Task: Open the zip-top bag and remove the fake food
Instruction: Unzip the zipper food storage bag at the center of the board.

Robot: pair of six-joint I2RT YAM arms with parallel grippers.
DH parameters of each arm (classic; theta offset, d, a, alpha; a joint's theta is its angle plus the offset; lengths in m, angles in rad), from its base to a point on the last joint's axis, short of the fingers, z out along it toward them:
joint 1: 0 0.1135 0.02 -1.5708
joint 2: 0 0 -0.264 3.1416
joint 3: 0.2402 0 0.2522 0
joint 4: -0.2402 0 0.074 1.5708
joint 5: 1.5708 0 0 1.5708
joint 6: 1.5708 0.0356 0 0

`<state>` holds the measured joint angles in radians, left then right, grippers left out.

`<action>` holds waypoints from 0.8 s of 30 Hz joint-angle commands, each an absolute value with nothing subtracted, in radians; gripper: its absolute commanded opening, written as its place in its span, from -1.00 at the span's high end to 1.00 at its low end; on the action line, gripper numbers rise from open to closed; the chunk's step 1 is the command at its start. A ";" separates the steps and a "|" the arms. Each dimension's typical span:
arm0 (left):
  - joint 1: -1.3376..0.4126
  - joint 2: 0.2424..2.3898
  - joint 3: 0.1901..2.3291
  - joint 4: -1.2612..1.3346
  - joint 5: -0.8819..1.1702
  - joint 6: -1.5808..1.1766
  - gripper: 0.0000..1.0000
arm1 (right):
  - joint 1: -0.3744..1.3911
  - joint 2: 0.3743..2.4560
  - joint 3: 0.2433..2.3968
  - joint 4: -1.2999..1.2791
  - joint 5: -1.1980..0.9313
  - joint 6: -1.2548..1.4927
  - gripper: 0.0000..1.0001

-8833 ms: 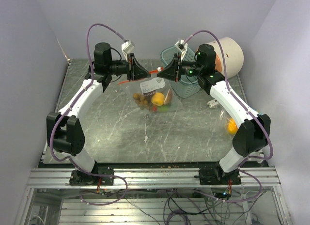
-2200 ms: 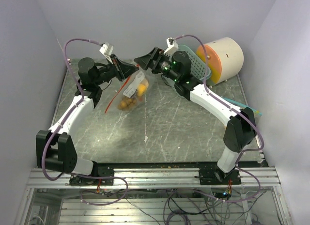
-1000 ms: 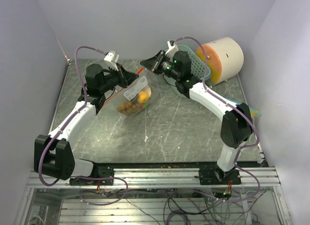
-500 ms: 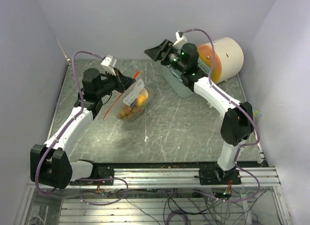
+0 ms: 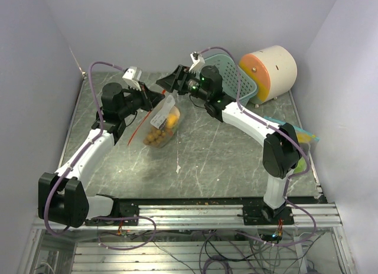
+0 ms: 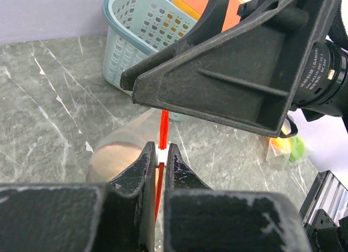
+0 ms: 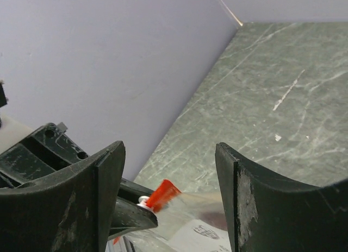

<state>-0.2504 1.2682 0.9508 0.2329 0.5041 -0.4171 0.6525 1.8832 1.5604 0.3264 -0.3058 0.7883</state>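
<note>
The clear zip-top bag (image 5: 162, 125) hangs from my left gripper (image 5: 159, 98), its bottom low over the table. Inside is the fake food (image 5: 171, 118): an orange piece and brown balls. In the left wrist view my left gripper (image 6: 161, 153) is shut on the bag's red zip strip (image 6: 163, 124) at its white slider. My right gripper (image 5: 168, 84) is open and empty, just beyond the bag's top. In the right wrist view its open jaws (image 7: 168, 154) frame the red zip end (image 7: 163, 193) without touching it.
A teal basket (image 5: 229, 72) and a big cream cylinder with an orange face (image 5: 270, 72) stand at the back right. A second small bag with orange and green pieces (image 5: 302, 149) lies at the right edge. Walls close in on three sides.
My right gripper has swung from the back, left and down, to the top of the bag, still open. My left gripper keeps hold of the bag and has barely moved.
</note>
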 commanded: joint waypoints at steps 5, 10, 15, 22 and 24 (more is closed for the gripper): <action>-0.248 1.275 0.949 0.288 0.469 -0.432 0.86 | 0.649 1.852 1.492 0.405 -0.343 0.791 -0.28; -0.249 1.281 0.934 0.309 0.456 -0.459 0.86 | 0.653 1.837 1.445 0.425 -0.351 0.799 0.59; -0.248 1.281 0.929 0.284 0.452 -0.455 0.86 | 0.651 1.825 1.437 0.404 -0.328 0.781 1.00; -0.249 1.202 0.867 0.182 0.414 -0.422 0.86 | 0.595 1.849 1.487 0.332 -0.315 0.761 1.00; -0.248 1.178 0.834 0.172 0.421 -0.432 0.86 | 0.572 1.858 1.497 0.321 -0.309 0.762 1.00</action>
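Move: The red zipper strip's free end lies about 3 cm below the open right fingers and 1 cm back, level left to right; from the left hand, which already pinches the white slider, it is about 3 cm ahead and 1 cm up. From the right hand, the slider is some 4 cm back and 4 cm down, the food in the hanging bag about 10 cm back and 15 cm down, the teal basket roughly 28 cm right, 8 cm ahead and 20 cm down. Lower the right gripper about 3 cm over the red strip's free end, easing back 1 cm, and close its wide-open fingers on it on the way down; keep them shut, then draw slightly right. Keep the left fingers pinched on the slider; hold nearly still at first, then sink some 2.5 cm, tipping the fingertips slightly down. ##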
